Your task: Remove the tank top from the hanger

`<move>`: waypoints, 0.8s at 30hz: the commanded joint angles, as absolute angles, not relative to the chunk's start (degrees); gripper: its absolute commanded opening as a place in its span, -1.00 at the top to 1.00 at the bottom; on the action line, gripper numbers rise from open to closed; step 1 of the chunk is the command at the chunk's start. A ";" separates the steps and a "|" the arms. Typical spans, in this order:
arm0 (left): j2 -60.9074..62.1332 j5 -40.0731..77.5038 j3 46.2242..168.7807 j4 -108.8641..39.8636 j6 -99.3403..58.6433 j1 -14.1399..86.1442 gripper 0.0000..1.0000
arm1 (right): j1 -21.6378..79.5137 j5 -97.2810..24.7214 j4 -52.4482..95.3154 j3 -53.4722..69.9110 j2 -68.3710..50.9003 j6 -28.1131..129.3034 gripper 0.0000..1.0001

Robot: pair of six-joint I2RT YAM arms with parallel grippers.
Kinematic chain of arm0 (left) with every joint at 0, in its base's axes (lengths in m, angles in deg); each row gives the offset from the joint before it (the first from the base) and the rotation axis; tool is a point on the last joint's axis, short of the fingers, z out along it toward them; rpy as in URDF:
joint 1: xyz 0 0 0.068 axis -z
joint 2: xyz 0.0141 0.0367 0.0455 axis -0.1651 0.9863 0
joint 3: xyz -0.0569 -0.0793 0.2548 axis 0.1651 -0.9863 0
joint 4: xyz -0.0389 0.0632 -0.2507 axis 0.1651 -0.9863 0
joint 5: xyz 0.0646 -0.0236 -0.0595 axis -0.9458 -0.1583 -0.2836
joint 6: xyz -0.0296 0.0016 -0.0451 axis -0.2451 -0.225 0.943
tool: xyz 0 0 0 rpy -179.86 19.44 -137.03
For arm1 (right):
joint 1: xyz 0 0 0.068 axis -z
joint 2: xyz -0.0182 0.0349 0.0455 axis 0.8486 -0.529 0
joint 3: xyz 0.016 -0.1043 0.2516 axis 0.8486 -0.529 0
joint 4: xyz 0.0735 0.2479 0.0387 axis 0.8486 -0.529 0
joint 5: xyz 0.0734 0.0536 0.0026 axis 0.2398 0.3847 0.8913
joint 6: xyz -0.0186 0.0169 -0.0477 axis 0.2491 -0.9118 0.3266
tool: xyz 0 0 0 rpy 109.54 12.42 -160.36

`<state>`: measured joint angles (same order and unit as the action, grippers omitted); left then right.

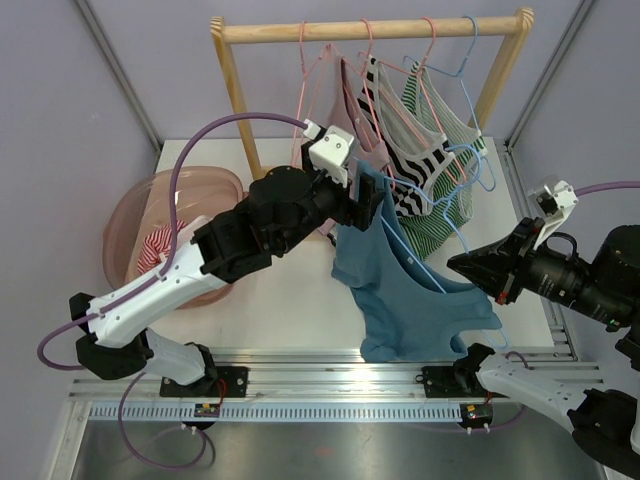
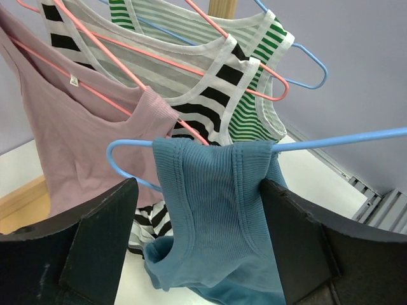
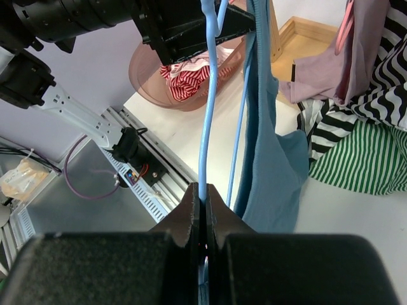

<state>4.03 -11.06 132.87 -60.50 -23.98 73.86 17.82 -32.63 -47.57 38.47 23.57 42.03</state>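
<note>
A blue ribbed tank top [image 1: 400, 290] hangs by both straps from a light blue hanger [image 1: 418, 265], its body draped down onto the white table. In the left wrist view one strap [image 2: 216, 203] is folded over the hanger wire [image 2: 337, 140]. My left gripper [image 2: 198, 190] stands open around it: the right finger [image 2: 292, 229] touches the fabric and the left finger [image 2: 102, 241] stands apart. My right gripper [image 3: 205, 197] is shut on the blue hanger wire [image 3: 206, 114], to the right of the top [image 3: 267, 152]. From above, the left gripper [image 1: 372, 205] is at the top's upper end and the right gripper [image 1: 455, 265] at its right side.
A wooden rack [image 1: 370, 30] at the back carries pink and blue hangers with a pink top [image 1: 335, 110], a black-striped top [image 1: 410, 170] and a green-striped top [image 1: 445, 215]. A pink basin [image 1: 125, 215] with a red-striped garment sits at the left. A metal rail [image 1: 330, 375] runs along the near edge.
</note>
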 commanded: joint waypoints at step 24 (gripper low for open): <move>-3.95 -43.06 128.67 -66.98 -14.11 71.04 1.00 | 17.46 -29.78 -42.48 30.24 26.37 48.79 1.00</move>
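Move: The blue tank top's shoulder strap is already between the left hand's open fingers, about 1 cm ahead and 1 cm right of the hand point, level with it. The hanger's end loop sticks out some 3 cm ahead and 2 cm left, 1 cm higher. The pink tank top hangs roughly 14 cm straight ahead, the black-striped one about 13 cm ahead and 9 cm right, both some 5 cm lower. From the right hand, the strap lies about 12 cm ahead, 12 cm left and 3 cm up. The left fingers close fully and pinch the blue strap while that hand stays put; then the hand, speeding up, draws the cloth about 6 cm left, with some forward drift, turning roughly 20 degrees counter-clockwise. The right hand keeps its shut grip on the blue hanger, first still, then sinking about 3 cm as the left pulls away. ##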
